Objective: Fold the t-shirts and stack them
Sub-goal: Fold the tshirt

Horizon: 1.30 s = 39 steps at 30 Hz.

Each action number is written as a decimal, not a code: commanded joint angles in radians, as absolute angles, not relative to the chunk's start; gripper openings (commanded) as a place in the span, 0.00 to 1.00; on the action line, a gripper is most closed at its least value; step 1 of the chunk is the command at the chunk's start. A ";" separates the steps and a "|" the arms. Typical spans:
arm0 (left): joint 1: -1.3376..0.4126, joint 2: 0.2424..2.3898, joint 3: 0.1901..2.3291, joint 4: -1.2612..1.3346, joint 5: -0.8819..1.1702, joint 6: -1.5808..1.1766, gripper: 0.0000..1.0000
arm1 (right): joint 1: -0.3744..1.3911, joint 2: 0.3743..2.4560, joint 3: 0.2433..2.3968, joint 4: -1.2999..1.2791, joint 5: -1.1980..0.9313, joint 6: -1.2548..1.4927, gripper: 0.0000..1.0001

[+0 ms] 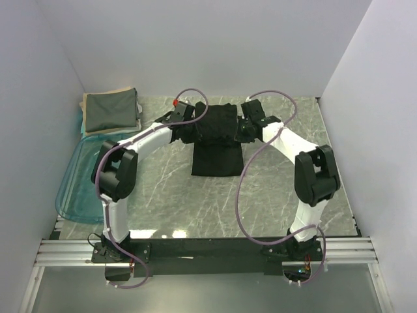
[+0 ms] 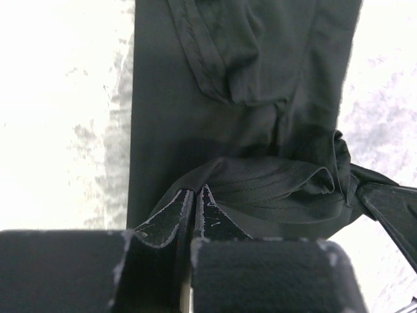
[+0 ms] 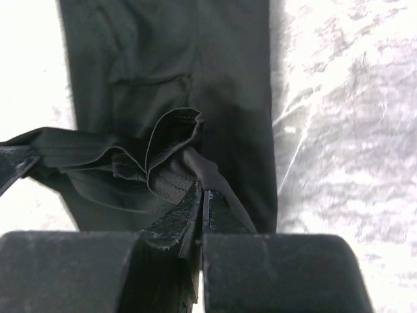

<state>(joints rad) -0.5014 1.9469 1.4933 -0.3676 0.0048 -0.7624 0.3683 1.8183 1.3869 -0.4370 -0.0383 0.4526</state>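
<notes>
A plain black t-shirt (image 1: 217, 156) lies at the back middle of the marble table, folded into a long strip that runs toward me. Both grippers hold its middle lifted and bunched. In the top view my left gripper (image 1: 190, 121) is at the strip's left edge and my right gripper (image 1: 250, 121) at its right edge, both about halfway along it. The left wrist view shows my left gripper (image 2: 194, 191) shut on a fold of the black t-shirt (image 2: 195, 111). My right gripper (image 3: 203, 189) is shut on a gathered fold of the black t-shirt (image 3: 228, 98). A folded grey-green t-shirt (image 1: 112, 109) rests on a folded beige one (image 1: 92, 130) at the back left.
A clear blue plastic tub (image 1: 77, 186) lies along the left edge of the table, under the folded stack's near side. White walls close in the back and both sides. Bare marble (image 1: 195, 208) stretches between the shirt and the arm bases.
</notes>
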 commanded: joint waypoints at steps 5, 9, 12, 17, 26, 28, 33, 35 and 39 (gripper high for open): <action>-0.471 2.023 1.595 -0.380 0.058 -0.735 0.20 | 0.341 1.905 1.486 -0.403 -0.035 0.422 0.06; -0.465 2.019 1.615 -0.396 0.057 -0.735 0.61 | 0.328 1.940 1.528 -0.428 -0.055 0.403 0.43; -0.465 1.965 1.597 -0.387 0.045 -0.727 0.99 | 0.327 1.925 1.548 -0.442 -0.048 0.394 0.68; -0.465 1.852 1.468 -0.365 0.046 -0.738 0.99 | 0.327 1.830 1.447 -0.399 -0.072 0.400 0.77; -0.474 1.562 1.093 -0.305 0.054 -0.782 0.99 | 0.351 1.693 1.174 -0.236 -0.277 0.382 0.80; -0.480 1.496 1.016 -0.301 0.054 -0.799 0.99 | 0.359 1.713 1.192 -0.238 -0.302 0.365 0.81; -0.485 1.385 0.916 -0.299 0.038 -0.831 0.99 | 0.367 1.847 1.296 -0.209 -0.281 0.362 0.82; -0.485 1.358 0.884 -0.293 0.037 -0.834 0.99 | 0.365 1.920 1.353 -0.210 -0.256 0.350 0.82; -0.488 1.342 0.858 -0.290 0.041 -0.845 0.99 | 0.360 2.048 1.547 -0.263 -0.155 0.339 0.82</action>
<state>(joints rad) -0.4824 1.3785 0.8696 -0.3328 0.0402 -0.8272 0.3637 1.9888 1.4120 -0.2657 -0.2298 0.3676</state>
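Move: I hold the two corners of the t-shirt's hem, one in each hand. The spot to lay each corner on the strip is about 2 cm ahead of my left hand, 3 cm ahead of my right, and some 4 cm below both. From my left hand, the strip's far end is roughly 12 cm ahead and 7 cm right, its near fold 13 cm back and 8 cm right. From my right, they are 12 cm ahead and 13 cm back, both about 7 cm left. With both hands I ease the hem 2 to 3 cm farther forward and down onto the shirt, then open my fingers and let go. My left hand draws off back about 15 cm and leftward, fingers wide. My right backs off some 7 cm, then swings forward again, left and down over the laid hem, turning about 10 degrees counter-clockwise, fingers open. ##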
